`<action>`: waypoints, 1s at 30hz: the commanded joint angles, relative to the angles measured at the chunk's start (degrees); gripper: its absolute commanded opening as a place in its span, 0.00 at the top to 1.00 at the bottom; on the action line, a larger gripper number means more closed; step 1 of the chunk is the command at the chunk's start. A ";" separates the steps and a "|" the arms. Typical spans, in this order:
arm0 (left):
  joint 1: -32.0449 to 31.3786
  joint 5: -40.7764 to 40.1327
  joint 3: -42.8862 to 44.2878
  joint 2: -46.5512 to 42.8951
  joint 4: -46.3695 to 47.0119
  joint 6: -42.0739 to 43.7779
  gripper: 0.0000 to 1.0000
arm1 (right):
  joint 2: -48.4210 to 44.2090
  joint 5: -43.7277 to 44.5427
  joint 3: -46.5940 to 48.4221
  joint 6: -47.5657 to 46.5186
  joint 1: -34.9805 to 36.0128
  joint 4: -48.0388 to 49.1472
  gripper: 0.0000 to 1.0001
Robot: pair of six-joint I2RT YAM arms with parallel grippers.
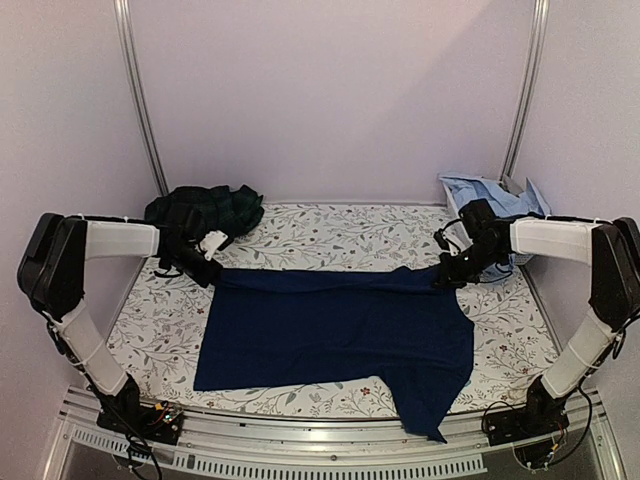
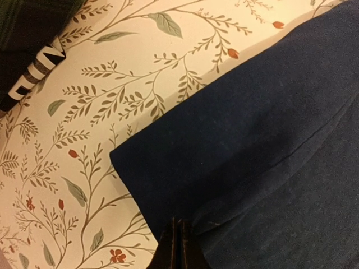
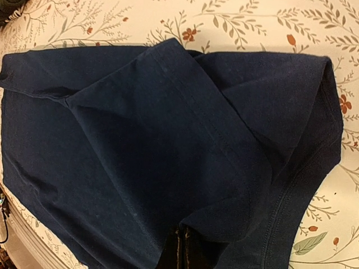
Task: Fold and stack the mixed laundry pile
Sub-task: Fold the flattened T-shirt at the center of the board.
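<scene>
A navy blue T-shirt [image 1: 335,330] lies spread flat on the floral sheet, its near right part hanging over the front edge. My left gripper [image 1: 211,274] is shut on the shirt's far left corner; in the left wrist view the fingertips [image 2: 179,227] pinch a folded edge of navy cloth [image 2: 263,129]. My right gripper [image 1: 441,280] is shut on the far right corner, where the cloth [image 3: 140,123] puckers at the closed tips [image 3: 183,234]. A dark green plaid piece [image 1: 205,208] lies bunched at the back left. Light blue shirts [image 1: 492,195] are heaped at the back right.
The white sheet printed with leafy vines [image 1: 330,228] covers the table. Metal posts [image 1: 140,95] stand at both back corners against lilac walls. A metal rail [image 1: 320,445] runs along the front edge between the arm bases. A dark garment with white letters [image 2: 31,53] shows in the left wrist view's corner.
</scene>
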 commanded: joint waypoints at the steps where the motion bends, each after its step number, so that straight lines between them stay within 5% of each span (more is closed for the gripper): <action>1: -1.13 1.31 -1.79 -0.09 -0.65 0.15 1.00 | 1.99 2.62 -1.32 -0.84 0.06 0.30 1.00; 18: -2.52 -0.03 -4.32 -2.04 -1.91 -0.19 0.99 | 2.23 0.96 0.59 -2.09 -3.56 -0.25 1.00; 21: -2.67 0.10 -4.45 -3.20 -2.20 -0.03 0.81 | 2.03 0.04 -0.62 -2.31 -3.52 -1.20 0.97; 26: -2.74 1.04 -3.53 -9.20 -2.71 -0.71 0.49 | 0.34 -1.31 0.09 -2.79 -3.53 -5.25 0.55; 30: -2.79 1.96 -0.23 -13.77 0.36 -5.14 0.19 | -3.08 -0.08 3.34 -1.83 -4.97 -5.07 0.37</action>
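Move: The navy T-shirt's far edge is already drawn back, one corner of the flap in each shut hand. The left corner's landing spot is about 3 cm back of the left hand and 1 cm below; the plaid garment lies some 16 cm ahead and 4 cm left of that hand. The right corner's spot is about 1 cm back, 2 cm right and 2 cm below the right hand; from that hand the laundry basket stands roughly 14 cm ahead, 11 cm right, and the near sleeve 26 cm back, 6 cm left. The flap's two held corners are laid down on the shirt and let go. The left hand eases back about 3 cm, staying low, then opens about two-thirds and lifts off. The right dips, swings forward and to its right about 2.5 cm each way, then draws back and down as far as the cloth, opening over half around the corner. ##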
